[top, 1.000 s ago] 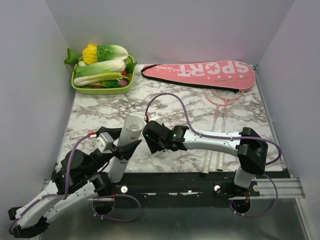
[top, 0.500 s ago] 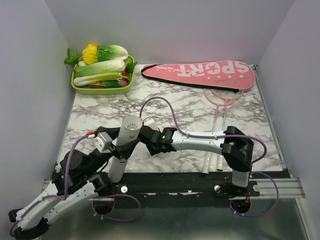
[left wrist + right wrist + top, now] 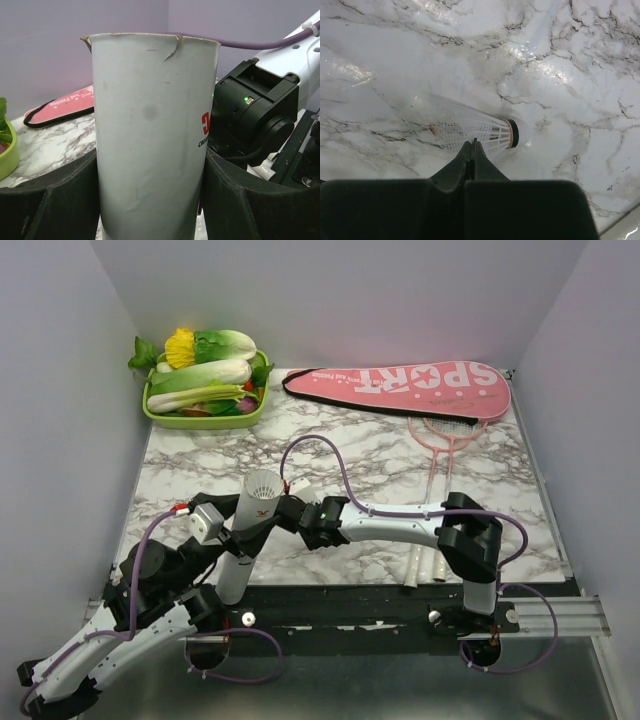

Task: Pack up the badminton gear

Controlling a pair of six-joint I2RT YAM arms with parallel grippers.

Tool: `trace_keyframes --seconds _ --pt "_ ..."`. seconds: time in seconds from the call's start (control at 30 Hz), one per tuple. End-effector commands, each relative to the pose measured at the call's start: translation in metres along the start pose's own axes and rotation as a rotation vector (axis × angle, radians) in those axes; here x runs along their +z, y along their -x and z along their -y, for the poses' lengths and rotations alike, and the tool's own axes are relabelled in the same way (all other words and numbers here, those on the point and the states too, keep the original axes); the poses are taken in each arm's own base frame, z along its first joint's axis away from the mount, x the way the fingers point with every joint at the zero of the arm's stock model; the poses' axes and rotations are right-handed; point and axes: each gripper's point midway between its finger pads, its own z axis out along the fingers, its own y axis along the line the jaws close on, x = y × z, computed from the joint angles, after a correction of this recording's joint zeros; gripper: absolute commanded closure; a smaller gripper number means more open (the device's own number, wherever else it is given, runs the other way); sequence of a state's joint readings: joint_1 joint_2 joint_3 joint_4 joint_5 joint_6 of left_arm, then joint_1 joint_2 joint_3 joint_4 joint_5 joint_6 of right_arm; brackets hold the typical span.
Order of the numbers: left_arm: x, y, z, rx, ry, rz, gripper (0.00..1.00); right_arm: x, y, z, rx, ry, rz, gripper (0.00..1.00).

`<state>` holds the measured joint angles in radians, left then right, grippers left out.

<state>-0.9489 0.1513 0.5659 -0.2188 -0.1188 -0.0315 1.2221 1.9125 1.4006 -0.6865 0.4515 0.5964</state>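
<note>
The white tube [image 3: 250, 525] stands upright at the table's near left, its open top up, with my left gripper [image 3: 240, 540] shut on its sides. In the left wrist view both black fingers [image 3: 60, 200] press against the tube [image 3: 150, 125]. Just right of the tube, my right gripper [image 3: 283, 510] is low over the marble. Its jaws [image 3: 472, 143] are shut on the mesh skirt of a white shuttlecock [image 3: 480, 130] that lies on its side, its cork end to the right. The pink SPORT cover [image 3: 400, 385] lies at the back. Two thin rackets [image 3: 445, 440] lie in front of it.
A green tray [image 3: 200, 422] of leafy vegetables sits at the back left corner. The rackets' white handles [image 3: 425, 560] reach the table's near edge beside the right arm. Purple cables loop over both arms. Grey walls close in the left, back and right sides.
My right gripper has come down and shut its jaws at the shuttlecock. The left gripper and the tube have not moved.
</note>
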Motion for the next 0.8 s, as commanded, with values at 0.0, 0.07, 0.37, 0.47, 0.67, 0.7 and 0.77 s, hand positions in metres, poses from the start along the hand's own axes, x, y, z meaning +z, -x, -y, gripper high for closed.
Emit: trace_keyframes --seconds 0.0,0.07,0.37,0.47,0.67,0.7,0.77 --pt "-0.002 0.025 0.002 -0.016 -0.012 0.078 1.00 -0.013 0.007 0.013 0.023 -0.060 0.036 0.99" --pt "-0.003 0.026 0.002 -0.016 -0.012 0.085 1.00 -0.019 0.010 0.019 0.038 -0.071 0.057 0.99" --pt "0.002 0.022 0.009 -0.013 -0.050 0.073 1.00 -0.081 0.034 0.065 0.092 -0.125 0.194 0.99" --pt "0.004 0.019 0.012 -0.011 -0.068 0.066 1.00 -0.101 0.038 0.085 0.108 -0.162 0.228 0.99" --pt "0.020 -0.005 0.041 -0.008 -0.219 -0.042 1.00 -0.143 0.052 0.111 0.168 -0.118 0.325 0.99" --pt "0.022 -0.009 0.045 -0.010 -0.241 -0.062 1.00 -0.154 0.056 0.117 0.174 -0.098 0.351 0.99" --pt "0.026 -0.019 0.055 -0.015 -0.296 -0.105 1.00 -0.164 0.064 0.123 0.198 -0.051 0.377 0.99"
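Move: Some 33 cm above the right hand, 8 cm to its left and 3 cm back, is the open mouth of the white tube; the shuttlecock is already pinched in its shut fingers. The nearer racket handle lies about 20 cm to its right, straight across and 3 cm lower, the farther handle 5 cm beyond that. From the left hand, still gripping the tube, the shuttlecock is about 5 cm ahead, 10 cm right and 27 cm below. Lifting the shuttlecock by its skirt, the right hand climbs about 16 cm, slowly at first and then fast, and draws some 8 cm to the right, towards the racket side. Its shut fingers keep their pinch while the wrist tips them forward and up by some 15–20 degrees. Late on, the left hand swings the tube about 3 cm rightward after it, dipping slightly and turning clockwise, grip unchanged. ##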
